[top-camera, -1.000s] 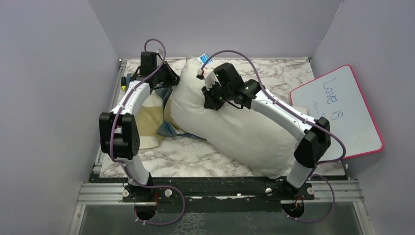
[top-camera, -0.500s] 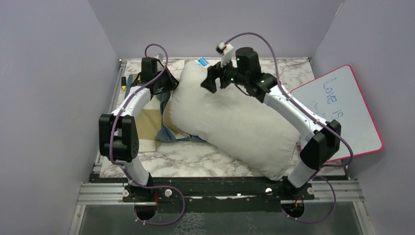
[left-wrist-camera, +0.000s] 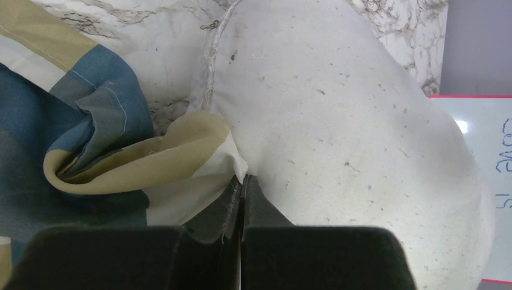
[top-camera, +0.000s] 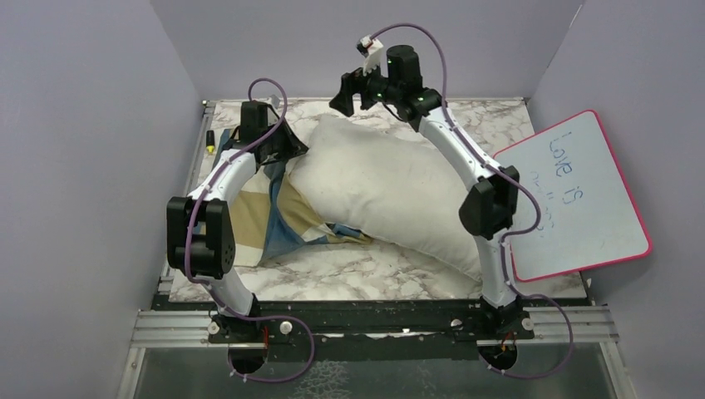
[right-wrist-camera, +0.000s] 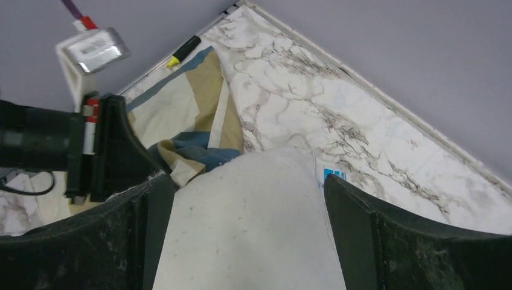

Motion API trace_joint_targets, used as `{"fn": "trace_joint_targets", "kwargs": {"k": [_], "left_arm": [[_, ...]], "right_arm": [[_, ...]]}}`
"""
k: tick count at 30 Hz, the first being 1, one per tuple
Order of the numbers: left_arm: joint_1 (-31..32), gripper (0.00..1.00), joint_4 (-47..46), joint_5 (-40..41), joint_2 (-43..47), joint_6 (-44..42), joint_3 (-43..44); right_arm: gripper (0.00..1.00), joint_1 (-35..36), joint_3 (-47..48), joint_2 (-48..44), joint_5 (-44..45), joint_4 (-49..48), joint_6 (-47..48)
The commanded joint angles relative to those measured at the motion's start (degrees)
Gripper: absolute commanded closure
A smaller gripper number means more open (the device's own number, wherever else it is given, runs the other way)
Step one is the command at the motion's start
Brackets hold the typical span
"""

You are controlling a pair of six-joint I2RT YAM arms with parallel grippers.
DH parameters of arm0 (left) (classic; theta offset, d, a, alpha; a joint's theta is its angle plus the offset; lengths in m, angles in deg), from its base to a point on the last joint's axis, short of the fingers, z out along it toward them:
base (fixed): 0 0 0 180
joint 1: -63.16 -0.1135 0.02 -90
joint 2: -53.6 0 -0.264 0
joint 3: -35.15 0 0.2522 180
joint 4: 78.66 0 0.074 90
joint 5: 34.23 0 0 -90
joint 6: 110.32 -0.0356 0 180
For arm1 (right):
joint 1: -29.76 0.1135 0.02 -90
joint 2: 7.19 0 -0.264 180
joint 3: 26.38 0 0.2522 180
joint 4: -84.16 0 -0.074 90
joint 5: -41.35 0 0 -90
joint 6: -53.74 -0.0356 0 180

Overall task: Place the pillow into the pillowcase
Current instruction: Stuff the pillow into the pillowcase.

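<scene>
The off-white pillow (top-camera: 391, 191) lies slanted across the middle of the marble table, its left end resting on the pillowcase (top-camera: 283, 220). That blue, tan and cream sack is crumpled at the left. My left gripper (top-camera: 291, 150) is shut on a cream edge of the pillowcase (left-wrist-camera: 90, 139), right against the pillow (left-wrist-camera: 350, 121); the pinch shows at the left gripper's (left-wrist-camera: 241, 180) tips. My right gripper (top-camera: 345, 91) hangs open above the pillow's far corner. In the right wrist view the right gripper (right-wrist-camera: 244, 181) spans the pillow (right-wrist-camera: 253, 223) from above without touching it.
A pink-rimmed whiteboard (top-camera: 582, 191) leans at the right edge, beside the right arm. A yellow marker (top-camera: 209, 143) lies at the far left edge next to the pillowcase. Purple walls close in the back and both sides. Bare marble (top-camera: 332, 266) shows in front of the pillow.
My right gripper opened, let go of the pillow and rose toward the back wall. The pillow's raised far end dropped and now lies flatter. The left gripper stayed shut on the pillowcase.
</scene>
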Motion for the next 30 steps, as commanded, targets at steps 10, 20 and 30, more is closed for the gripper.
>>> {"fn": "trace_joint_targets", "kwargs": {"k": [10,20,30], "left_arm": [[0.4,1.00,1.9,2.8,0.3,-1.5,2.0],[0.2,1.00,4.4,2.1,-7.6,0.6,15.5],[0.3,1.00,4.1,-1.1,-10.2,1.6,20.3]], "right_arm": [[0.00,-0.8,8.8,18.8,-6.7,-1.3,-5.6],[0.94,-0.1,-1.2,12.5,-29.6,0.9,-1.9],[1.00,5.0,-18.8,-2.1,-24.4,7.1,14.4]]}}
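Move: The pillow's far left corner lies about 14 cm below the open right hand, some 4 cm to its left and about 2 cm farther out. The pillowcase rim in the left fingers is roughly 12 cm to the right hand's left, 6 cm back and 15 cm lower; the pillow's bulk lies about 14 cm back and 11 cm to the right. From the left hand the corner is some 7 cm ahead and 8 cm to the right, nearly level. Downward first, about 15 cm with a small forward-left drift, the right hand drops onto the pillow's far left corner while its wrist tips down; it shuts on the fabric, drags it back some 8–10 cm, turning about 20 degrees counter-clockwise, and starts lifting. The left hand keeps its pinch on the pillowcase rim and, after a slight dip, shifts it forward and a bit up around the pillow's end. ##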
